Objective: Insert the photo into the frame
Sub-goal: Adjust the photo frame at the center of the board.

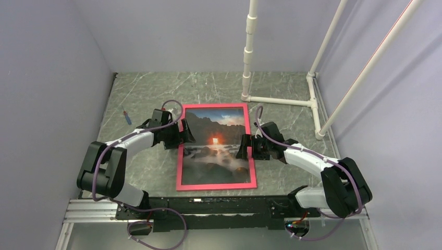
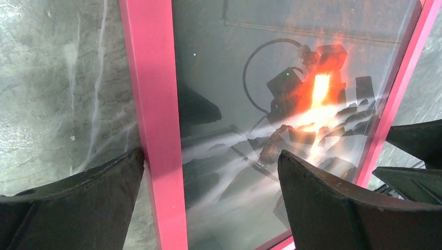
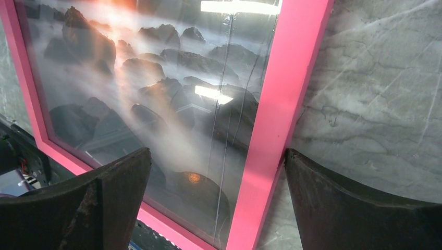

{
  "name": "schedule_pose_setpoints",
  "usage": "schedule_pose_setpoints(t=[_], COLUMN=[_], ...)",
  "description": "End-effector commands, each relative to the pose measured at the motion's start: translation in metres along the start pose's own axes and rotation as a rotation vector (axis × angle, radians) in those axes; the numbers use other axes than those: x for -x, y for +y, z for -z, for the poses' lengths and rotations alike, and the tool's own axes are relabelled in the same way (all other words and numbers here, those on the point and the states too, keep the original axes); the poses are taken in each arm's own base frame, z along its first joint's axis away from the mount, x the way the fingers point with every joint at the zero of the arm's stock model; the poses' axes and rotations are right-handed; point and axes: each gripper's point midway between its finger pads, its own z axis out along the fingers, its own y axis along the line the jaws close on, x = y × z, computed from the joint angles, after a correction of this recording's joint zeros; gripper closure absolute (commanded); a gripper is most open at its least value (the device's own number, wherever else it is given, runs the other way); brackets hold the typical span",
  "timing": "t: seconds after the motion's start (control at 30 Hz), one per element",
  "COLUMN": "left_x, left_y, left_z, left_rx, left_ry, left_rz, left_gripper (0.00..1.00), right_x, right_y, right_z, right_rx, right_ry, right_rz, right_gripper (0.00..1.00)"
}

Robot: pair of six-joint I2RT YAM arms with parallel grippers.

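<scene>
The frame point(image 1: 179, 165), with narrow pink edges, lies flat in the middle of the marble table. The photo point(image 1: 216, 156) of dark rocks and a glowing orange sun lies inside it, face up and glossy. My left gripper point(image 1: 184, 136) is open and straddles the frame's left edge point(image 2: 156, 104): one finger point(image 2: 104, 192) is outside against it, the other point(image 2: 333, 203) is over the photo point(image 2: 234, 172). My right gripper point(image 1: 243, 147) is open and straddles the right edge point(image 3: 281, 78): one finger point(image 3: 354, 203) is outside, the other point(image 3: 104, 198) is over the photo point(image 3: 130, 78).
A white pipe stand point(image 1: 281, 99) rises at the back right. A small blue and red object point(image 1: 126, 117) lies at the left of the table. Grey walls close in on three sides. The arms' mounting rail point(image 1: 208, 205) runs along the near edge.
</scene>
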Motion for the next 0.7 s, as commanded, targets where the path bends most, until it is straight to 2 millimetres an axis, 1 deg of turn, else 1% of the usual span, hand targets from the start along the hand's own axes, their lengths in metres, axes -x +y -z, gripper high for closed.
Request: schedule_pose_setpoints(t=[0.0, 0.2, 0.3, 0.37, 0.47, 0.67], left_x=[-0.015, -0.018, -0.011, -0.001, 0.016, 0.048], left_y=[-0.033, -0.023, -0.022, -0.025, -0.031, -0.043], left_z=[0.0, 0.006, 0.017, 0.032, 0.057, 0.119], left_rx=[-0.111, -0.063, -0.038, -0.036, -0.062, -0.158], left_ry=[0.083, 0.066, 0.007, -0.056, -0.159, -0.418], left_rz=[0.012, 0.006, -0.009, -0.014, -0.009, -0.023], left_gripper=[0.01, 0.01, 0.01, 0.01, 0.01, 0.01], right_x=[-0.029, -0.021, -0.01, 0.001, 0.014, 0.037], right_y=[0.023, 0.018, 0.02, 0.022, 0.03, 0.044], right_z=[0.004, 0.007, 0.014, 0.021, 0.031, 0.055], right_rx=[0.101, 0.055, 0.033, 0.024, 0.04, 0.085], right_ry=[0.113, 0.09, 0.048, 0.008, -0.036, -0.152], right_rz=[-0.037, -0.024, -0.006, 0.005, 0.025, 0.047], right_gripper=[0.0, 0.0, 0.0, 0.0, 0.0, 0.0])
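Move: The photo frame lies flat between my open hands. Its middle is about 12 cm to the right and 2 cm back from my left hand, and about 12 cm to the left and 5 cm ahead of my right. The left rail runs some 2 cm to the left of my left hand point, the right rail about 3 cm to the right of my right one, each with a finger against its outer side. The screwdriver lies roughly 25 cm left and 10 cm ahead of my left hand. I keep my outer fingers at the two side rails for a moment, then draw both hands back towards me about 1.5 cm while still low and lift off the frame. My left hand climbs some 9 cm, drifting a little left as its fingers tip up about 15 degrees; my right rises only about 4 cm. Both grippers stay wide open. ##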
